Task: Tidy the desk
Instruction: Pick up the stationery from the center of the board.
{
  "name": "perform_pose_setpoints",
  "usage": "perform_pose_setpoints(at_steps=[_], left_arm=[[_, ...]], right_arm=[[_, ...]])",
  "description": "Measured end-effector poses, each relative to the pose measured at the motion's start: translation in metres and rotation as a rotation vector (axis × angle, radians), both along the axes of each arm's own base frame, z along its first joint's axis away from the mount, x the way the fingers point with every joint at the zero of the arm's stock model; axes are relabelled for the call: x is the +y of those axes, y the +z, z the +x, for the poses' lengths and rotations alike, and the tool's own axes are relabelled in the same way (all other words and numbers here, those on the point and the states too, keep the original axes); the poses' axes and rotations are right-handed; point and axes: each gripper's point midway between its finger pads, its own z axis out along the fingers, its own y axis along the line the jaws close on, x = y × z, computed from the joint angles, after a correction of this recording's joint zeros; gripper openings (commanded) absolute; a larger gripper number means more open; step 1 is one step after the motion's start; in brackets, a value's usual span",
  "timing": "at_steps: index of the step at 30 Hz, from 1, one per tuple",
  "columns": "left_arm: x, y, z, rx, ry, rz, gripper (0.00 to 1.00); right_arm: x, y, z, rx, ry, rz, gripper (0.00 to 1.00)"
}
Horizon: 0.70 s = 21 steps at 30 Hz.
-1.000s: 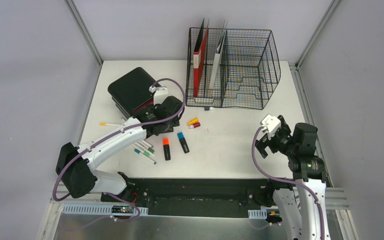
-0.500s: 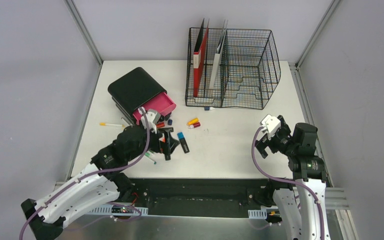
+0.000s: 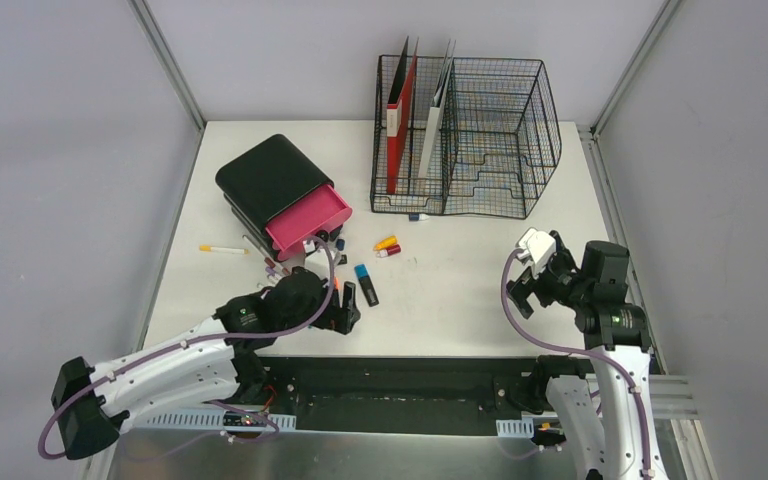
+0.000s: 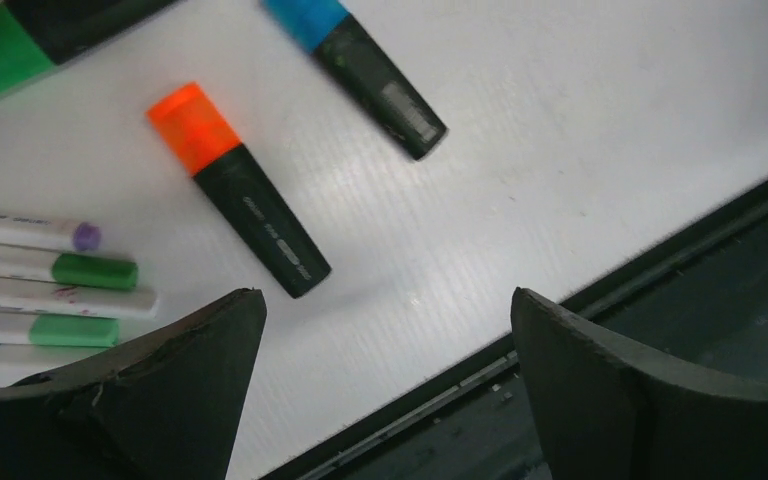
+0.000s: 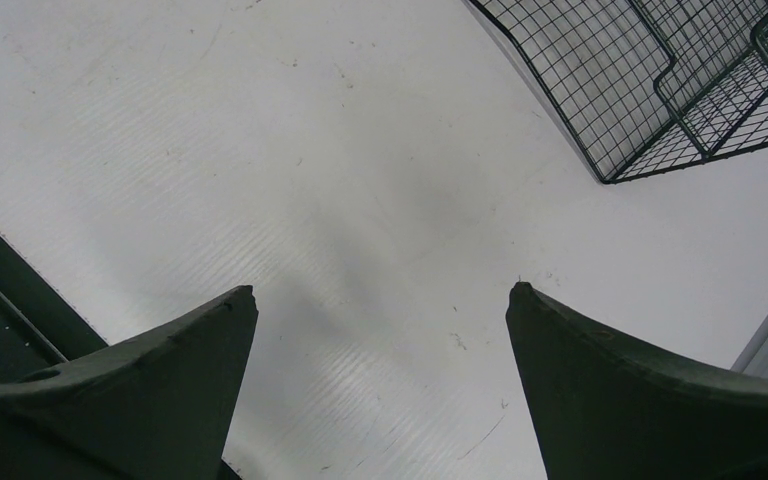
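The desk [image 3: 480, 290] is a white tabletop. On it, left of middle, lies a black drawer box [image 3: 265, 178] with its pink drawer [image 3: 309, 221] pulled out. My left gripper [image 3: 346, 306] hovers open and empty near the front edge. In the left wrist view the gripper [image 4: 385, 295] is just short of an orange highlighter [image 4: 235, 190], with a blue highlighter [image 4: 360, 70] beyond and several pens [image 4: 50, 270] to the left. My right gripper [image 3: 521, 287] hangs open over bare desk [image 5: 360, 180] at the right, holding nothing.
A black wire-mesh rack [image 3: 490, 140] with a red folder [image 3: 397, 120] stands at the back. A yellow pen [image 3: 222, 248] lies left of the box. Small yellow and red items [image 3: 388, 246] lie near the middle. A dark gap runs along the front edge [image 4: 660, 300].
My left gripper has let go at the drawer box and drawn back toward the front edge, jaws now wide. The pink drawer now shows pulled out. The right arm barely shifted.
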Motion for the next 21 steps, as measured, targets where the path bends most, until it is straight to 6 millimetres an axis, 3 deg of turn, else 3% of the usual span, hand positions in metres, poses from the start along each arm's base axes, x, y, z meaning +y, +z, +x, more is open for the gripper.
perform_pose_setpoints(at_steps=[6, 10, 21], left_arm=[[0.019, -0.027, 0.022, -0.038, 0.181, 0.219, 0.96], [0.026, -0.041, 0.037, -0.039, 0.293, 0.335, 0.78], [0.023, -0.058, 0.056, -0.043, 0.445, 0.378, 0.57]], right_arm=[[0.001, 0.001, -0.003, -0.007, 0.007, -0.001, 0.99], [0.001, 0.005, -0.005, -0.031, 0.007, -0.002, 0.99], [0.001, 0.006, -0.005, -0.039, 0.009, -0.005, 0.99]])
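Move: The orange highlighter lies on the board about 6 cm ahead of the left gripper, 4 cm to its left and 9 cm below. The blue highlighter lies 8 cm to the right of the orange one and 3 cm farther out, the green one 9 cm farther out and 2 cm left of it, and the middle of the white markers 12 cm to its left, level with it. From the right gripper the orange highlighter is roughly 43 cm left, 3 cm ahead and 16 cm below. Bring the left gripper down about 6 cm and as far forward, drifting a little left early on, so it comes over the orange highlighter. Swing the fingers some 25 degrees counter-clockwise and roll the left side up by about as much, until they point straight forward and down. Then narrow the wide-open fingers to about two thirds, one on each side of the highlighter, without gripping it. ##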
